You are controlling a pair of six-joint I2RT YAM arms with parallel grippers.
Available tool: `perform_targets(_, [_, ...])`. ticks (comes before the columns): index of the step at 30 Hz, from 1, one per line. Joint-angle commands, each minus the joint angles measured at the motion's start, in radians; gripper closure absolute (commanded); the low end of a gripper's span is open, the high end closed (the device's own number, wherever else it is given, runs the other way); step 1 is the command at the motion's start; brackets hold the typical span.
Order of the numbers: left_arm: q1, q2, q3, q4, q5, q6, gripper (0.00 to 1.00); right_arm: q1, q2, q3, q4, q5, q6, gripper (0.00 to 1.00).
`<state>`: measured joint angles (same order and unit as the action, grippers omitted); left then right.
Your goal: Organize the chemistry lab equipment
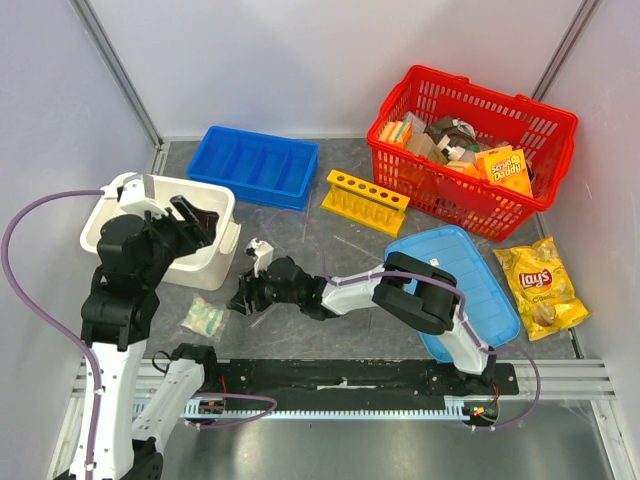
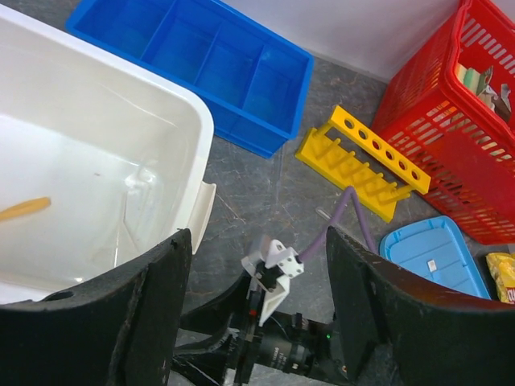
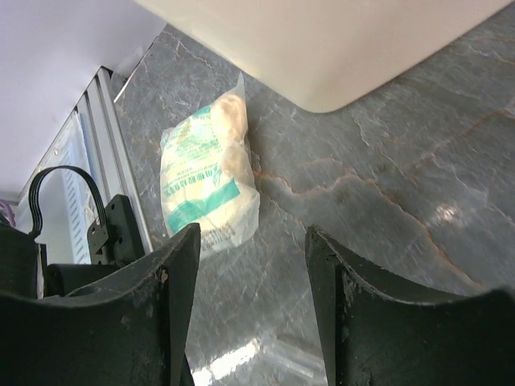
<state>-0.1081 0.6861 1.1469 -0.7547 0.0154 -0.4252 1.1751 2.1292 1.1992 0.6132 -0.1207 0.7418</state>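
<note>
The yellow test-tube rack (image 1: 365, 203) (image 2: 366, 161) lies on the table beside the red basket. A small clear bag (image 1: 205, 318) (image 3: 209, 173) with green-and-white print lies in front of the white bin (image 1: 115, 235) (image 2: 121, 104). My right gripper (image 1: 241, 297) (image 3: 251, 237) is low over the table just right of the bag, open, with only bare table between its fingers. My left gripper (image 1: 195, 222) (image 2: 257, 237) hangs open and empty over the bin's right rim. A tan stick-like piece (image 2: 24, 208) lies inside the bin, next to faint clear tubes (image 2: 133, 217).
A blue divided tray (image 1: 255, 165) sits behind the bin. The red basket (image 1: 520, 215) of boxes and sponge packs stands at back right. A blue lid (image 1: 470, 270) lies under the right arm, with a yellow chip bag (image 1: 540, 290) to its right.
</note>
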Motion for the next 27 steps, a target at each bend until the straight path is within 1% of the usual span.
perform_targets(1, [0.001, -0.005, -0.016, 0.014, 0.043, 0.002, 0.27, 0.012, 0.066, 0.111, -0.003, -0.011, -0.01, 0.39])
perform_targets(10, [0.001, -0.005, -0.026, 0.015, 0.037, 0.003, 0.27, 0.038, 0.162, 0.214, -0.076, -0.005, -0.013, 0.42])
perform_targets(16, [0.002, 0.004, -0.035, 0.022, 0.021, 0.003, 0.27, 0.052, 0.192, 0.238, -0.082, -0.008, -0.007, 0.45])
perform_targets(17, [0.001, 0.004, -0.036, 0.022, 0.021, 0.003, 0.27, 0.052, 0.193, 0.237, -0.079, -0.008, -0.005, 0.47])
perform_targets(18, [0.001, 0.004, -0.038, 0.022, 0.018, 0.003, 0.27, 0.052, 0.189, 0.234, -0.076, -0.007, -0.005, 0.52])
perform_targets(20, [0.001, 0.006, -0.038, 0.022, 0.017, 0.005, 0.27, 0.054, 0.173, 0.218, -0.063, 0.003, -0.01, 0.68])
perform_targets(22, [0.001, 0.007, -0.035, 0.022, 0.014, 0.008, 0.27, 0.052, 0.149, 0.198, -0.043, 0.006, -0.015, 0.82])
perform_targets(24, [0.002, 0.006, -0.03, 0.022, 0.011, 0.016, 0.28, 0.052, 0.114, 0.177, -0.026, 0.003, -0.018, 0.92])
perform_targets(26, [0.002, 0.004, -0.021, 0.018, 0.011, 0.02, 0.28, 0.052, 0.068, 0.154, -0.012, -0.01, -0.022, 1.0])
perform_targets(27, [0.002, 0.003, -0.015, 0.014, 0.015, 0.022, 0.28, 0.052, 0.036, 0.134, -0.007, -0.014, -0.025, 1.0])
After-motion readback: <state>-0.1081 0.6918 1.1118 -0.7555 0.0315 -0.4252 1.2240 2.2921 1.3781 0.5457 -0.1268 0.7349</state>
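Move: The glove packet lies flat on the table, its middle about 8 cm to the right gripper's left, 3 cm nearer the base and some 4 cm lower. The white bin stands around 15 cm left and 17 cm farther out than this gripper; the glass rod lies about 8 cm to its right, roughly level with it and 5 cm below. From the left hand the packet is about 9 cm back, 2 cm left and 30 cm down. Reach left with the right gripper about 4 cm and down some 3.5 cm, drifting slightly back towards the base, until the tips reach the near, right-hand edge of the glove packet just below the white bin's corner. Hold the wrist almost as it is, then shut the half-open fingers fully and pinch the packet's plastic edge. ##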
